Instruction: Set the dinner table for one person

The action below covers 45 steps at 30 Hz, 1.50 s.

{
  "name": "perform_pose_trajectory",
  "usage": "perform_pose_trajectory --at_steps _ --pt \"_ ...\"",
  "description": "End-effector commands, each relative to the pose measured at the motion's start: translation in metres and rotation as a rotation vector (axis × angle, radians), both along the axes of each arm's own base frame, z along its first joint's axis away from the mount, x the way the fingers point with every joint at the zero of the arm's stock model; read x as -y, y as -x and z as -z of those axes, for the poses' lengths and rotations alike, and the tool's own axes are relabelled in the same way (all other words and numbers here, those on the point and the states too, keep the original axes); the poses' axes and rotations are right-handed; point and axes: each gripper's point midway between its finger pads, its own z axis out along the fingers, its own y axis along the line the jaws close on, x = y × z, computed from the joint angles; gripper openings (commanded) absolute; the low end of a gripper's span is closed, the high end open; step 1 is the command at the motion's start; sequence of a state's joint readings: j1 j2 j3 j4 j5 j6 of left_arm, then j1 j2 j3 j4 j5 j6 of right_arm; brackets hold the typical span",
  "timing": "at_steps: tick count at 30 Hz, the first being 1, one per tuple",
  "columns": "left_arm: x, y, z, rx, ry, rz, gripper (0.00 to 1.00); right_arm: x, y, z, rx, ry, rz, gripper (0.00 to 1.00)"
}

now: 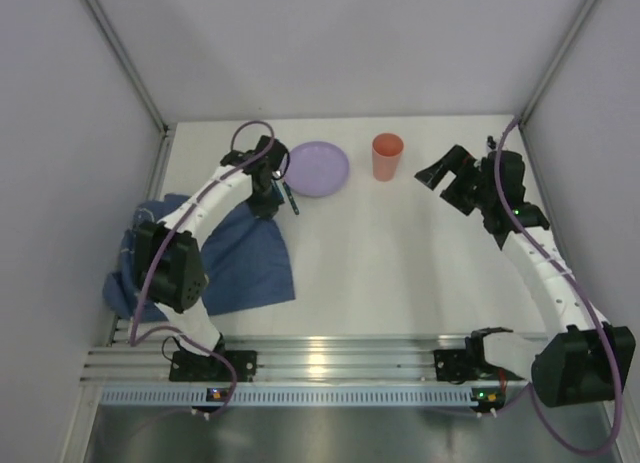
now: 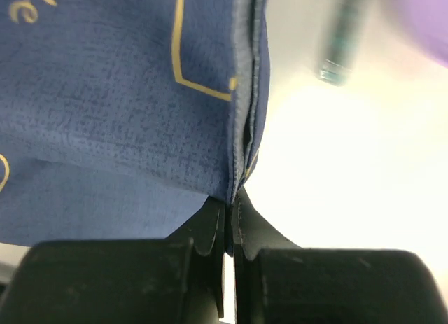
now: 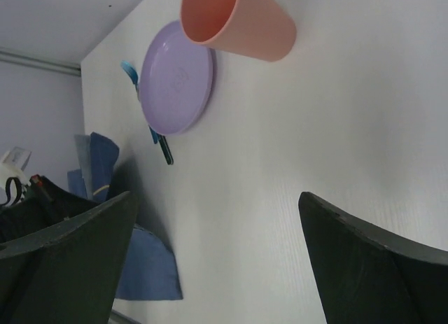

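A purple plate [image 1: 317,168] and an orange cup [image 1: 387,156] stand at the back of the white dinner table [image 1: 400,263]. A teal-handled utensil [image 1: 290,198] lies by the plate's left edge. A dark blue cloth [image 1: 245,258] lies at the left. My left gripper [image 1: 266,205] is shut on the cloth's far corner [image 2: 241,156], lifting it. My right gripper [image 1: 440,178] is open and empty, above the table right of the cup. The right wrist view shows the cup [image 3: 238,19], the plate [image 3: 176,79] and the cloth [image 3: 143,275].
A silver aluminium rail [image 1: 330,363] runs along the near edge. Grey walls with corner posts enclose the table on the left, back and right.
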State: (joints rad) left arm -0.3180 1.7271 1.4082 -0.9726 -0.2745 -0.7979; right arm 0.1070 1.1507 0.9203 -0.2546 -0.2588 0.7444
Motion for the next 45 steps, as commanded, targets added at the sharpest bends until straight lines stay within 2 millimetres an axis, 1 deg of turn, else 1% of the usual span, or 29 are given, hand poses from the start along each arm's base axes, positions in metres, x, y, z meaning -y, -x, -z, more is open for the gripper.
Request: perform_pose_trajectory --at_steps 1,2,3,4,10,12,16,20,21,22,23,24,25,26,28,30,31,32,33,34,35,36,37,38,39,40,41,42,45 --pt "0.084 0.010 -0.030 0.024 0.126 0.032 0.00 0.008 0.028 -0.027 -0.024 0.069 0.003 1.00" --pt "0.098 0.012 -0.025 0.004 0.115 0.053 0.00 0.011 0.031 -0.033 -0.014 0.083 0.012 1.00" --pt "0.116 0.005 -0.039 0.041 0.141 0.067 0.00 0.014 0.033 -0.033 -0.017 0.103 0.013 1.00" --pt "0.136 0.011 -0.031 0.015 0.138 0.106 0.00 0.017 0.038 -0.029 -0.038 0.119 0.018 1.00" --pt "0.216 0.028 -0.031 -0.017 0.261 0.206 0.00 0.027 0.043 -0.034 -0.044 0.190 0.038 1.00" --pt "0.237 0.030 -0.036 -0.006 0.306 0.234 0.00 0.028 0.045 -0.036 -0.043 0.205 0.036 1.00" --pt "0.276 0.039 -0.024 -0.044 0.350 0.294 0.00 0.028 0.045 -0.038 -0.044 0.221 0.036 1.00" --pt "0.314 0.039 -0.035 -0.040 0.457 0.326 0.03 0.030 0.047 -0.033 -0.057 0.246 0.043 1.00" --pt "0.323 0.037 -0.036 -0.039 0.489 0.325 0.14 0.030 0.048 -0.031 -0.064 0.252 0.044 1.00" --pt "0.344 0.036 -0.049 -0.027 0.591 0.367 0.29 0.032 0.048 -0.029 -0.067 0.262 0.054 1.00" --pt "0.358 0.032 -0.062 0.007 0.648 0.408 0.75 0.031 0.048 -0.029 -0.069 0.266 0.051 1.00" --pt "0.365 0.032 -0.073 0.030 0.668 0.440 0.90 0.031 0.048 -0.028 -0.068 0.273 0.049 1.00" --pt "0.366 0.032 -0.080 0.043 0.664 0.455 0.94 0.028 0.046 -0.027 -0.072 0.272 0.038 1.00" --pt "0.364 0.022 -0.102 0.115 0.651 0.462 0.98 0.023 0.046 -0.027 -0.068 0.274 0.012 1.00" --pt "0.342 0.017 -0.129 0.195 0.581 0.469 0.98 0.001 0.042 -0.026 -0.067 0.230 -0.088 1.00" --pt "0.299 0.005 -0.131 0.271 0.419 0.409 0.98 -0.016 0.041 -0.020 -0.083 0.197 -0.169 1.00" --pt "0.275 0.007 -0.161 0.340 0.410 0.385 0.98 -0.029 0.040 -0.011 -0.117 0.169 -0.223 1.00" --pt "0.251 0.011 -0.143 0.311 0.343 0.358 0.98 -0.039 0.039 -0.007 -0.125 0.154 -0.255 1.00" --pt "0.217 0.010 -0.167 0.382 0.317 0.305 0.98 -0.046 0.038 -0.002 -0.135 0.147 -0.279 1.00" --pt "0.196 0.012 -0.163 0.385 0.286 0.274 0.98 -0.058 0.035 0.008 -0.165 0.131 -0.322 1.00" --pt "0.170 0.023 -0.130 0.322 0.213 0.249 0.98 -0.074 0.035 0.008 -0.154 0.124 -0.374 1.00" --pt "0.136 0.022 -0.142 0.364 0.209 0.183 0.98 -0.087 0.035 0.012 -0.162 0.120 -0.417 1.00" --pt "0.117 0.026 -0.132 0.345 0.198 0.152 0.98 -0.105 0.032 0.016 -0.180 0.108 -0.475 0.99" --pt "0.093 0.039 -0.099 0.270 0.157 0.122 0.98 -0.132 0.043 0.020 -0.189 0.112 -0.562 0.96" --pt "0.063 0.040 -0.106 0.304 0.166 0.061 0.98 -0.149 0.047 0.022 -0.198 0.107 -0.612 0.78" --pt "0.049 0.044 -0.102 0.301 0.158 0.036 0.98 -0.171 0.049 0.030 -0.228 0.095 -0.675 0.63" --pt "0.032 0.052 -0.088 0.276 0.131 0.013 0.98 -0.197 0.065 0.036 -0.253 0.089 -0.743 0.52" --pt "0.013 0.055 -0.094 0.303 0.125 -0.021 0.98 -0.211 0.070 0.042 -0.270 0.084 -0.774 0.28" --pt "-0.010 0.062 -0.090 0.307 0.105 -0.061 0.98 -0.244 0.086 0.082 -0.356 0.077 -0.818 0.00"
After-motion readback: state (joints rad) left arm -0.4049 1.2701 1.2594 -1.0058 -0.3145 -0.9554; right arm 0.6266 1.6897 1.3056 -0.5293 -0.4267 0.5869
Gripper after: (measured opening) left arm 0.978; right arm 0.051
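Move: The left hand holds the placemat's edge; the bare spot it is taken to, on the near side of the cup, lies about 29 cm right, 4 cm back and 9 cm below. From this hand the cup stands 26 cm right and 11 cm ahead, the plate 10 cm right and 12 cm ahead, the knife 4 cm right and 6 cm ahead. From the right hand that spot is roughly 8 cm left, 5 cm back, 19 cm down; the cup 10 cm left and 10 cm ahead. Left hand carries the placemat some 30 cm right, releases, returns high; right, closing, swings about 20 cm left over it. ##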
